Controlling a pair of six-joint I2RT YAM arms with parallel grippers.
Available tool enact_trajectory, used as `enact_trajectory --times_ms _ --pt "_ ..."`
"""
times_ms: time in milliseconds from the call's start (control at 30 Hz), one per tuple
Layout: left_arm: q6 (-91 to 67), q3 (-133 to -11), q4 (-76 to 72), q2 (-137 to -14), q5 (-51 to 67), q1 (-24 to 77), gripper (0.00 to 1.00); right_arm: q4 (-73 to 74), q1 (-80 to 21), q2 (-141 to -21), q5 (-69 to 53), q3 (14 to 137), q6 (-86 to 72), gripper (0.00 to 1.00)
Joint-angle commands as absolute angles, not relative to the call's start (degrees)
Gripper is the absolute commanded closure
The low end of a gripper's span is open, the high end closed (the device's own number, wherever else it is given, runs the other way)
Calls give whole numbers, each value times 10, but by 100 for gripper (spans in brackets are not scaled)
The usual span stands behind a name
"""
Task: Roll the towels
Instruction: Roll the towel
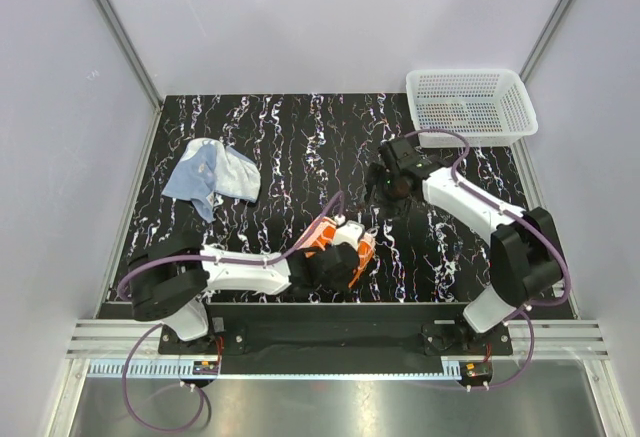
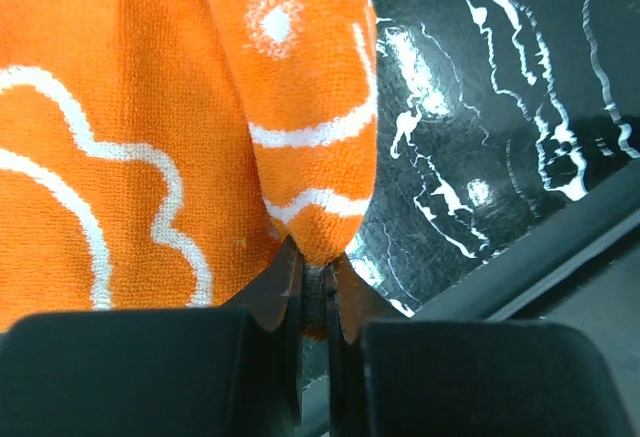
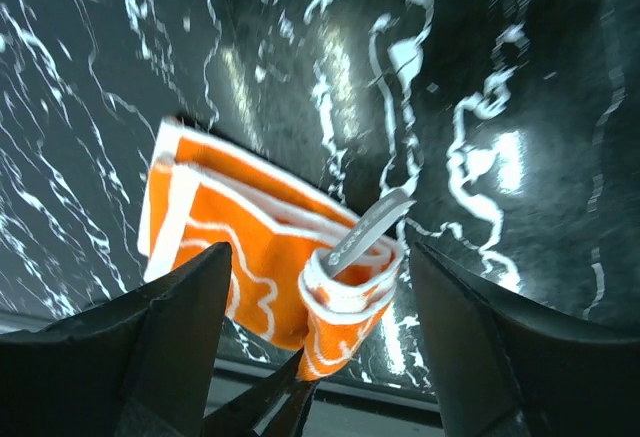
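Note:
An orange towel with white lines (image 1: 338, 239) lies partly folded on the black marbled table, near the front middle. My left gripper (image 1: 347, 260) is shut on a folded end of it; the left wrist view shows the cloth (image 2: 150, 157) pinched between the closed fingers (image 2: 290, 292). My right gripper (image 1: 386, 186) hovers open and empty behind the orange towel, which the right wrist view shows (image 3: 240, 227) with its grey label (image 3: 375, 222) between the spread fingers (image 3: 180, 327). A crumpled blue and white towel (image 1: 212, 172) lies at the left.
A white plastic basket (image 1: 470, 82) stands at the back right corner. White walls with metal posts close in the table on the left, right and back. A metal rail (image 1: 340, 337) runs along the near edge by the arm bases.

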State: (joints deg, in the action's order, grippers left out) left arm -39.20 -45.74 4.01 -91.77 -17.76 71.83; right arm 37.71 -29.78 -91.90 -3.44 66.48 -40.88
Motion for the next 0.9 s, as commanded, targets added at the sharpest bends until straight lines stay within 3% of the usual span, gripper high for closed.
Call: enact_trajectory --times_ms 0,167,367,600,867 --pt "-433 -425 -38 -890 -98 687 100 392 -276 -883 -22 689 -388 21" --pt "-488 -374 -95 -868 -21 624 100 303 -272 -815 -90 627 -391 20" --pt "-542 -335 -135 -851 60 564 100 130 -272 -743 -209 444 -473 21" --pt "-603 -275 -253 -859 140 514 100 -46 -274 -741 -262 315 -534 21" --pt "-653 -236 -328 -896 180 477 100 -177 -276 -798 -280 261 -568 24"
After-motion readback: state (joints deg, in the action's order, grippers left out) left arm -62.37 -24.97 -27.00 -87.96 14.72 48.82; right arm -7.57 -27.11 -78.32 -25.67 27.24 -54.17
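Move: The left fingers hold the near end of the orange towel's roll; the unrolled part lies about 7 cm ahead of them, 6 cm to the left and 2 cm below. From the open right hand, the roll's far end is some 8 cm back, straight in line and 6 cm below; the grey tag is about 6 cm back and 1 cm right, and the unrolled part 7 cm back and 10 cm left. Left, still pinching, swings the roll 4 cm left-forward; open right arcs up, back 7 cm, down towards it. ##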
